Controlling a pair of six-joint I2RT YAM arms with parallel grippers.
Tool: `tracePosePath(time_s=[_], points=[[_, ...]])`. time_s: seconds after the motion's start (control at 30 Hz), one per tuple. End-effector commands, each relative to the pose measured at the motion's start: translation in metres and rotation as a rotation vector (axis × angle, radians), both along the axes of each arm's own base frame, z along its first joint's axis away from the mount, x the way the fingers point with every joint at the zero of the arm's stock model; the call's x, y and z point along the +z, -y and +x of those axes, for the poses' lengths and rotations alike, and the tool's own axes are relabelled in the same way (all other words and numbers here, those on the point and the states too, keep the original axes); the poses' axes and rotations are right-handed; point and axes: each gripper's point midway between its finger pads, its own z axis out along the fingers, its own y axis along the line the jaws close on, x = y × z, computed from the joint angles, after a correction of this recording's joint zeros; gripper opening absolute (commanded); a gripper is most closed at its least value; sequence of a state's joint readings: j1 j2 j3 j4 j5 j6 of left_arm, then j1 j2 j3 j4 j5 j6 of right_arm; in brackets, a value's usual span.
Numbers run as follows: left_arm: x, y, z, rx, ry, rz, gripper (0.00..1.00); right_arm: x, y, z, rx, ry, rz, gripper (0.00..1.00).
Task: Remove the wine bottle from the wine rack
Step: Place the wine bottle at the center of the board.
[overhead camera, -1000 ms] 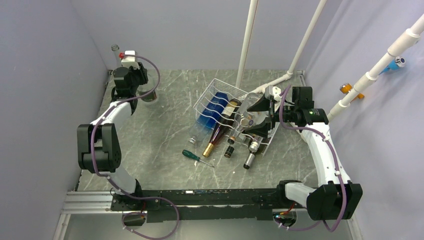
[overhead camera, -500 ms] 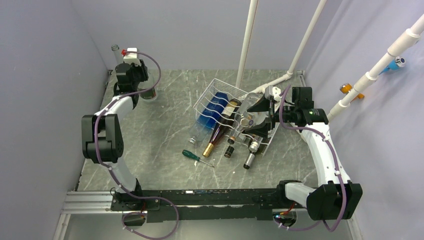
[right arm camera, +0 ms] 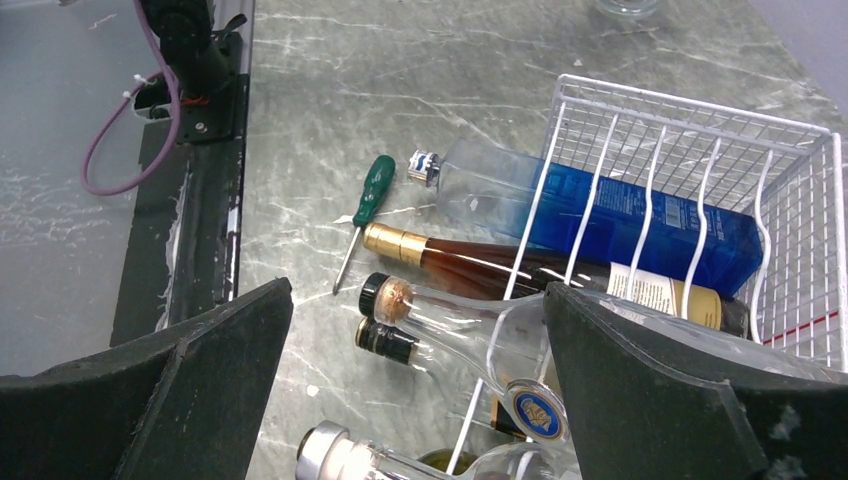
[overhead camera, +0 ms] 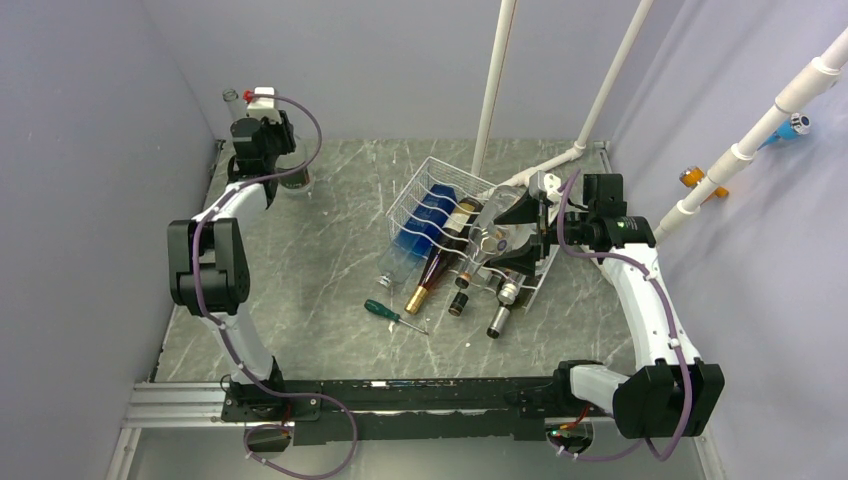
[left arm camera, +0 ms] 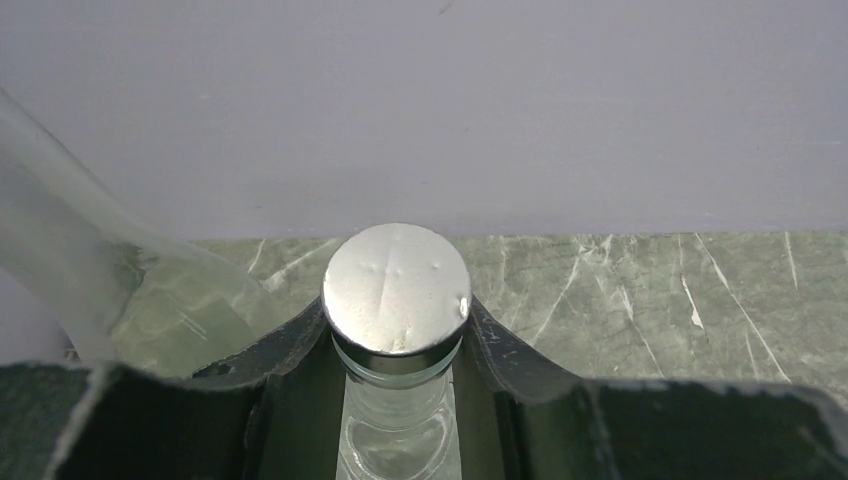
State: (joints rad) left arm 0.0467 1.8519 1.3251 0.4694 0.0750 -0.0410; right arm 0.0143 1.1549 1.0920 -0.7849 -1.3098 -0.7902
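Note:
The white wire wine rack (overhead camera: 420,192) (right arm camera: 700,110) stands mid-table with several bottles lying in it, necks toward the near edge. Among them are a blue square bottle (right arm camera: 640,215), a dark amber wine bottle (overhead camera: 432,270) (right arm camera: 470,262) with gold foil, and a clear corked bottle (right arm camera: 470,320). My right gripper (overhead camera: 515,237) (right arm camera: 418,290) hovers open over the rack's right side, fingers wide either side of the corked bottle. My left gripper (overhead camera: 283,126) (left arm camera: 397,300) is at the back-left corner, shut on the neck of a clear silver-capped bottle (left arm camera: 397,420).
A green-handled screwdriver (overhead camera: 385,312) (right arm camera: 372,190) lies on the marble in front of the rack. White plastic pipes (overhead camera: 495,80) rise behind the rack and at the right (overhead camera: 770,110). Another clear bottle (overhead camera: 231,100) stands in the back-left corner. Walls close in on three sides.
My left arm has straightened and carried its gripper with the clear bottle a little farther toward the back wall. The right arm and the rack's bottles have not moved.

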Motion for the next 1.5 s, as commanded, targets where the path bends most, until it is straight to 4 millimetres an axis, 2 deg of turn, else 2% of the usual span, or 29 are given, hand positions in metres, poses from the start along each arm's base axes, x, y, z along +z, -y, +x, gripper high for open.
tracePosePath(time_s=[0.0, 0.47, 0.87, 1.0, 1.3, 1.47], points=[[0.126, -0.002, 0.006, -0.014, 0.372, 0.021, 0.00, 0.002, 0.000, 0.000, 0.015, 0.028, 0.011, 1.00], [0.126, 0.000, 0.020, -0.031, 0.376, 0.008, 0.00, 0.000, 0.000, 0.001, 0.015, 0.024, 0.008, 1.00], [0.106, -0.001, 0.026, -0.022, 0.333, -0.016, 0.00, -0.001, 0.000, 0.001, 0.016, 0.020, 0.007, 1.00], [0.102, 0.000, 0.027, -0.028, 0.316, -0.026, 0.11, -0.002, 0.000, 0.002, 0.016, 0.020, 0.007, 1.00], [0.092, -0.002, 0.026, -0.012, 0.281, -0.047, 0.56, -0.002, 0.000, 0.002, 0.015, 0.021, 0.005, 1.00], [0.093, -0.002, 0.022, -0.012, 0.265, -0.055, 0.72, -0.001, 0.000, 0.001, 0.015, 0.027, 0.005, 1.00]])
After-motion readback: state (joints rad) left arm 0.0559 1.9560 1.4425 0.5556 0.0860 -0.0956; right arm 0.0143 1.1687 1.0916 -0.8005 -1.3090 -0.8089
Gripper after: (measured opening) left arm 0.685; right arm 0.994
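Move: The left hand already grips the wine bottle's neck just under its white cap; its standing spot on the board is about 2 cm ahead and roughly 24 cm below. A clear bottle stands about 10 cm to the left and 4 cm ahead of the hand; the blue bottle in the rack lies some 31 cm to the right and 11 cm back. From the right hand, that standing spot lies about 37 cm ahead and 46 cm left. Still pinching the wine bottle's neck, the left hand sets it down beside the clear bottle, easing forward and down about 2 cm each and holding there with a slight rise and second dip. Then the fingers open and let go of the neck, and the hand lifts some 3.5 cm, tipping up about 5 degrees. ##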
